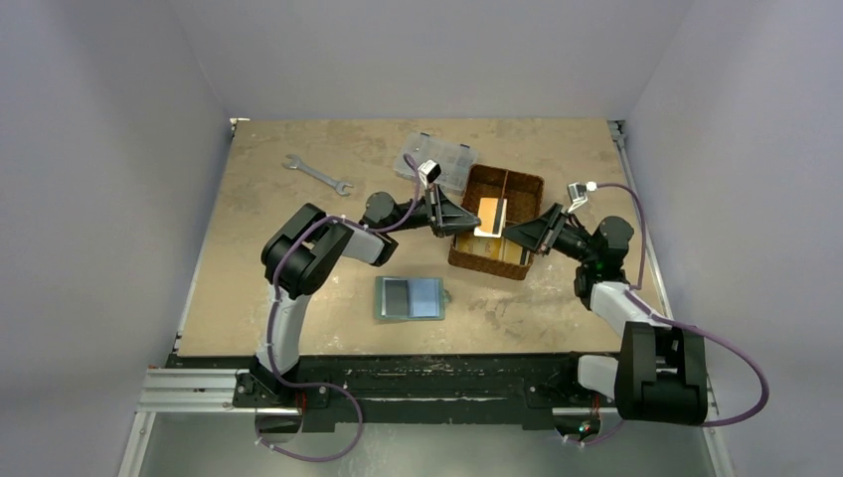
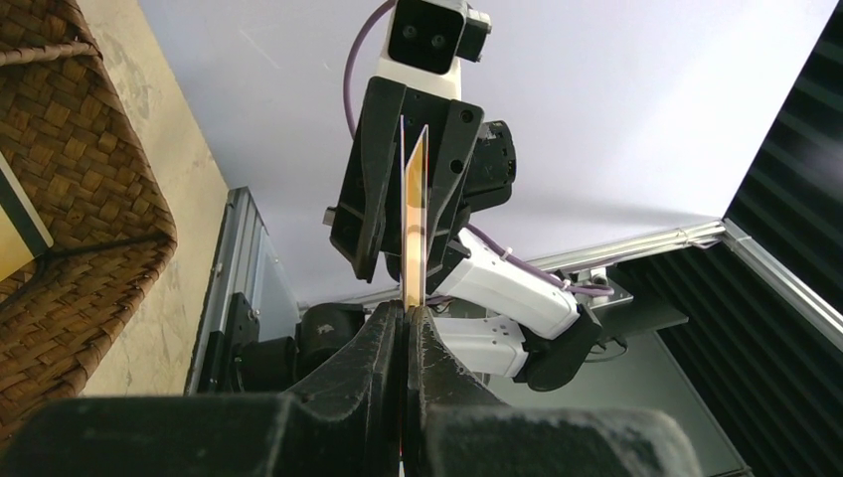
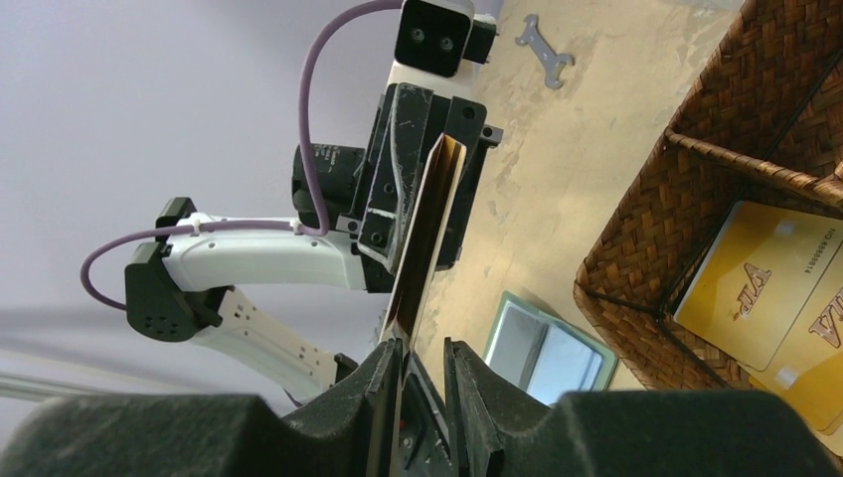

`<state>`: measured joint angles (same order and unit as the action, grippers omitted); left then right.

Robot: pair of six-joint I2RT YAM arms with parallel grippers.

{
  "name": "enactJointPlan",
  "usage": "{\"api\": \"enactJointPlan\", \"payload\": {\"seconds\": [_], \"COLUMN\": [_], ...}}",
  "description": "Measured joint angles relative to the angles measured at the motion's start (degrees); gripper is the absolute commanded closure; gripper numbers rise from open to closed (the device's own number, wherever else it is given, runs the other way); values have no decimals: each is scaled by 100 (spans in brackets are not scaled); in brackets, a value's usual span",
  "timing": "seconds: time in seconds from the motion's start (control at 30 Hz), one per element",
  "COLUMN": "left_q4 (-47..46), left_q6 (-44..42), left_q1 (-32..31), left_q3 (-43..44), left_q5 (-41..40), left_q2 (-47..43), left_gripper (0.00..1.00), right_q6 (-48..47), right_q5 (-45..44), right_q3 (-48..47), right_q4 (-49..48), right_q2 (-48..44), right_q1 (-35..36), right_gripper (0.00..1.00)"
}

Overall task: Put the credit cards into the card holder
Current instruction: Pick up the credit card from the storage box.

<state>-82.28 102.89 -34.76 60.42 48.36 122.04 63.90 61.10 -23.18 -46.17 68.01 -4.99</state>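
Gold and whitish credit cards [image 1: 488,215] hang edge-on above the brown basket, bridging both grippers. In the left wrist view my left gripper [image 2: 406,313] is shut on their near end, and the cards [image 2: 414,214] splay slightly toward the far end. My right gripper [image 3: 424,348] is open around the other end. The cards [image 3: 423,234] lean on its left finger, with a gap to the right finger. The card holder [image 1: 410,296] lies unfolded on the table in front of the basket, its pale blue pockets facing up, and is also seen in the right wrist view [image 3: 549,348].
The woven divided basket [image 1: 527,185] sits under both grippers, with more gold cards [image 3: 763,286] in a compartment. A clear plastic compartment box [image 1: 445,159] stands behind it. A wrench [image 1: 316,173] lies at the back left.
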Motion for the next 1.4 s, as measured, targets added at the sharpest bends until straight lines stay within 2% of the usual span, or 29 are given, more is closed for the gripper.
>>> {"api": "enactJointPlan", "payload": {"seconds": [0.13, 0.3, 0.37, 0.43, 0.53, 0.67, 0.8, 0.9, 0.97, 1.03, 1.2, 1.4], "left_q4": [-2, -2, 11, 83, 431, 1335, 2286, 3202, 3989, 4684, 6078, 6653], "left_q6": [-59, -203, -280, -415, -813, -1375, -1996, -2463, -2997, -3410, -4376, -4765], "left_q1": [-59, -107, -105, -105, -105, -103, -98, -94, -94, -94, -90, -90], "left_q3": [50, 131, 131, 131, 129, 129, 153, 393, 710, 960, 1285, 1432], "left_q5": [-61, -90, -107, -111, -138, -232, -326, -363, -540, -647, -1123, -1314], "left_q2": [24, 79, 127, 133, 133, 133, 133, 74, -39, -149, -481, -638], "left_gripper": [100, 100, 100, 91, 80, 70, 62, 55, 43, 37, 23, 20], "right_q6": [289, 527, 557, 479, -68, -1029, -1668, -2020, -2262, -2551, -3117, -3571], "right_q5": [2, 4, -7, -31, -229, -682, -1108, -1368, -1552, -1823, -2588, -3204], "right_q3": [0, 2, 2, 7, -52, -334, -557, -734, -857, -999, -1274, -1674], "right_q4": [-411, -811, -828, -684, 107, 1563, 2430, 2929, 3307, 3731, 4645, 5355], "right_q2": [234, 476, 492, 496, 455, 396, 413, 522, 555, 538, 199, -254], "right_q1": [7, 50, 52, 46, 48, 61, 59, 59, 61, 59, 59, 164], "right_gripper": [76, 99, 100, 100, 100, 100, 100, 100, 100, 100, 100, 100]}}
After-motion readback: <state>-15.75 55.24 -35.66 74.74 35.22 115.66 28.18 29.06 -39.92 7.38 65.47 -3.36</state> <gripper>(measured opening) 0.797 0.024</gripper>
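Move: The yellow card, apparently two slightly fanned, is still pinched by the left hand, its middle some 3 cm right and 2 cm ahead of that hand; from the right hand it lies about 4 cm ahead and 4 cm left. The storage box's middle is about 10 cm ahead, 7 cm right and 17 cm below the left hand. The cards in its near compartment lie 6 cm ahead of the right hand, about 18 cm down. Almost in place, the right fingers close on the card's near right edge, and only then do the left fingers open wide and let go of it. The right hand lowers the card about 8 cm, going forward and then right away from the left hand, and rises slightly at the end, its fingers dipping and swinging clockwise. The left hand sinks some 9 cm, then goes forward over the box, its fingers tipping down. ##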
